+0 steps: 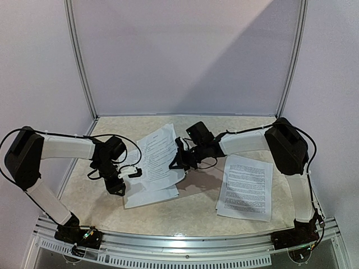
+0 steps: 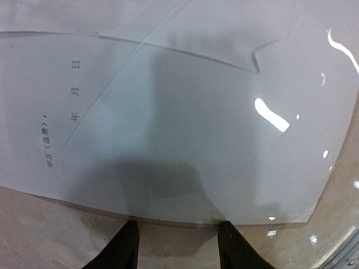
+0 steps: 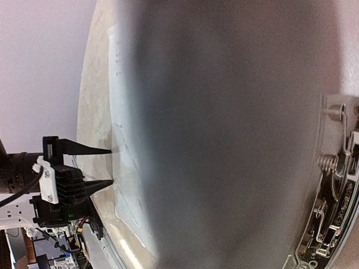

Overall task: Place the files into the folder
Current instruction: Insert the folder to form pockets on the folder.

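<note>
A white printed sheet of the files is tilted up at the table's middle. My right gripper is at its right edge and holds it. In the right wrist view that sheet is a dark blur hiding my fingers. More white sheets lie flat beneath it. Another stack of files lies at the right. A silver metal clip shows at the right edge. I see a see-through tan folder cover. My left gripper is open and empty at the edge of a glossy clear layer lying over printed paper.
The beige tabletop is fenced by a metal rail in front and pale walls behind and beside. The left gripper's open fingers also show in the right wrist view, at the sheets' edge.
</note>
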Motion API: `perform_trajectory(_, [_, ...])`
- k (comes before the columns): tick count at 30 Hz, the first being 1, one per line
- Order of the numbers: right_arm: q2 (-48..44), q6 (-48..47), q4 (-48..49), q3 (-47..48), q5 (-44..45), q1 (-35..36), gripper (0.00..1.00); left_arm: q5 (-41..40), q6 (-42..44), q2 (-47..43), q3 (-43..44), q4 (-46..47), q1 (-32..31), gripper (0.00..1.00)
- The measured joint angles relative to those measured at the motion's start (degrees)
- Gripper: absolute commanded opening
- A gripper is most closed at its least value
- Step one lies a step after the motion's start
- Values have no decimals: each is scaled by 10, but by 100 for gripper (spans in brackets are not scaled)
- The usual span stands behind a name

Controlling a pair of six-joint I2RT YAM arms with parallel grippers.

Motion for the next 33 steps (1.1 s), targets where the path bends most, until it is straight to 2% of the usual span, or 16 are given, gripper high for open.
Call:
perform_trajectory(9, [16, -7, 29, 21, -28, 8, 0, 0, 3, 0, 0, 0, 0, 50])
perform_trajectory(24, [52, -75, 3, 38, -85, 34, 0, 1, 6, 0, 0, 0, 0, 50])
perform_trajectory(33, [51, -22, 46, 28, -83, 35, 0, 3, -6, 15, 17, -15, 5, 47])
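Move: The right gripper already pinches the files by their right side. The middle of the folder's left pocket lies about 9 cm to its left, 4 cm back and some 5 cm below. The folder's metal clip is roughly 4 cm to the right of this gripper, level with it fore and aft and 5 cm down; the loose stack lies about 30 cm right and 9 cm back. From the left gripper, the pocket's middle is some 7 cm ahead and 12 cm right. Feed the files into the left pocket: keep the right fingers shut on them and lift about 1 cm while starting left. Then draw back and left while sinking about 2 cm, ending some 4 cm left and 4 cm back, the hand turned about 10 degrees counter-clockwise. Leave the left fingers half open and still by the folder's left edge. ##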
